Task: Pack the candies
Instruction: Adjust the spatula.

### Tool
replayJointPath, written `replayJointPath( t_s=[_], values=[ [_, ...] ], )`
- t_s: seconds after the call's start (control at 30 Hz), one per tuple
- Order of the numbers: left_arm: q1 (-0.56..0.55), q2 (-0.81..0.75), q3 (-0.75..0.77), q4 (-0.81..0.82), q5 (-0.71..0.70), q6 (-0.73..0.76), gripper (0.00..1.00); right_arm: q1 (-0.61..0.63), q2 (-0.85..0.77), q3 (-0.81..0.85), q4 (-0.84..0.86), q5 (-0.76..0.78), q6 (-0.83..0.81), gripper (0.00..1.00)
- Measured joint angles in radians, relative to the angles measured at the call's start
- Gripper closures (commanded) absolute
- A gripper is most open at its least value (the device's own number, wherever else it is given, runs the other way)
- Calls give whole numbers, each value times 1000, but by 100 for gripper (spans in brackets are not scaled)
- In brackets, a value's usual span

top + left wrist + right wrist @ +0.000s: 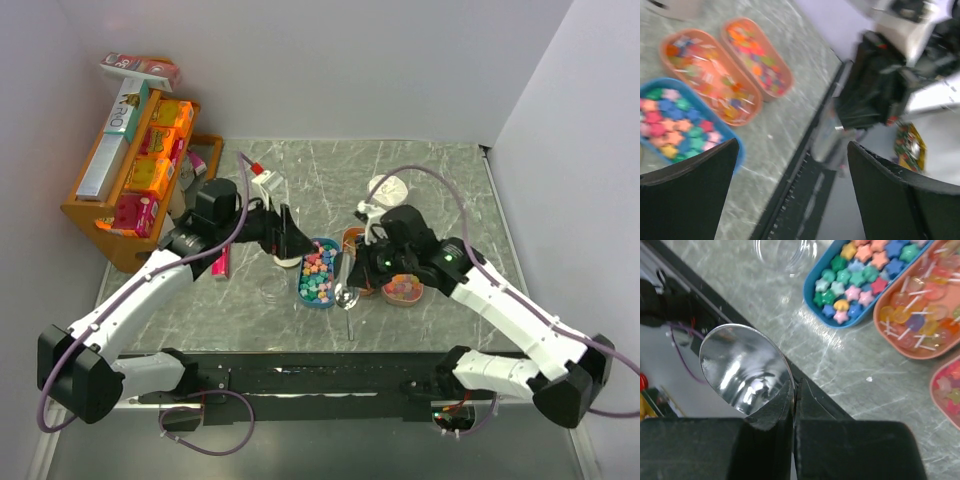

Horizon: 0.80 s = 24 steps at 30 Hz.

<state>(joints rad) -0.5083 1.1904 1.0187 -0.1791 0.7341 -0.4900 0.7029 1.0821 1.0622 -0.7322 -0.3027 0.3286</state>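
Observation:
The candies are small coloured stars [318, 272] lying in a blue oval tray [815, 277], also seen as candies [855, 272] and candies [670, 122]. My right gripper [794, 385] is shut on the handle of a metal spoon [742, 367], whose shiny bowl holds nothing and hangs over the table. From above, the right gripper [368, 262] sits just right of the blue tray, with the spoon [346, 292] pointing toward me. My left gripper [288, 235] hovers left of the tray. Its fingers [690, 190] stand wide apart with nothing between them, and that view is blurred.
A peach tray of stick sweets [920, 315] and a pink tray [947, 390] lie right of the blue one. A clear glass container [785, 252] stands left of it. A wooden rack with orange boxes [135, 175] is at the back left, a pink packet [220, 262] beside it. A black rail [300, 375] runs along the front.

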Motion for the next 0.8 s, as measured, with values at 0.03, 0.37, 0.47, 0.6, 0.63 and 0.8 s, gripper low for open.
replayJointPath(
  t_s=[0.03, 0.37, 0.47, 0.6, 0.63, 0.8],
  values=[
    [-10, -2, -3, 0, 16, -3, 2, 16, 21, 11, -6, 1, -6, 100],
    [-152, 9, -5, -35, -8, 14, 38, 94, 162, 71, -39, 4, -43, 100],
    [-170, 32, -5, -52, -25, 24, 56, 96, 153, 71, -40, -7, -59, 100],
    [-177, 69, -3, -70, -22, 24, 80, 96, 114, 69, -49, -20, -81, 100],
    [-183, 71, 0, -64, -14, 22, 88, 96, 107, 67, -52, -19, -87, 100],
    [-193, 99, 31, -82, -23, -11, 99, 95, 76, 61, -64, -10, -118, 100]
  ],
)
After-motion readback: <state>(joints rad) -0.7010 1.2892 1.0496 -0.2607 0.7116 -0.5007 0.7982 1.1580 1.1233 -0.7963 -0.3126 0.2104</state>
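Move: The metal head of the spatula, already pinched in the right hand, lies about 8 cm to the right of the open left gripper, some 5 cm back towards the base and 5 cm below it. From the right hand point it reaches about 3 cm left, 1 cm back and 1 cm down. Some 22 cm below the left hand, the blue star-candy box stands 6 cm ahead and 4 cm right, the lollipop box 8 cm ahead and 14 cm right. Back and to the right, the left hand closes in on the spatula by about 5 cm each way, sinking some 3 cm and turning about 10 degrees clockwise as its wide-open fingers shut and pinch the near edge of the metal head. The right hand keeps its grip, easing left and down to meet it, then partly returning right and up while drifting 2 cm back and turning about 10 degrees counter-clockwise. ##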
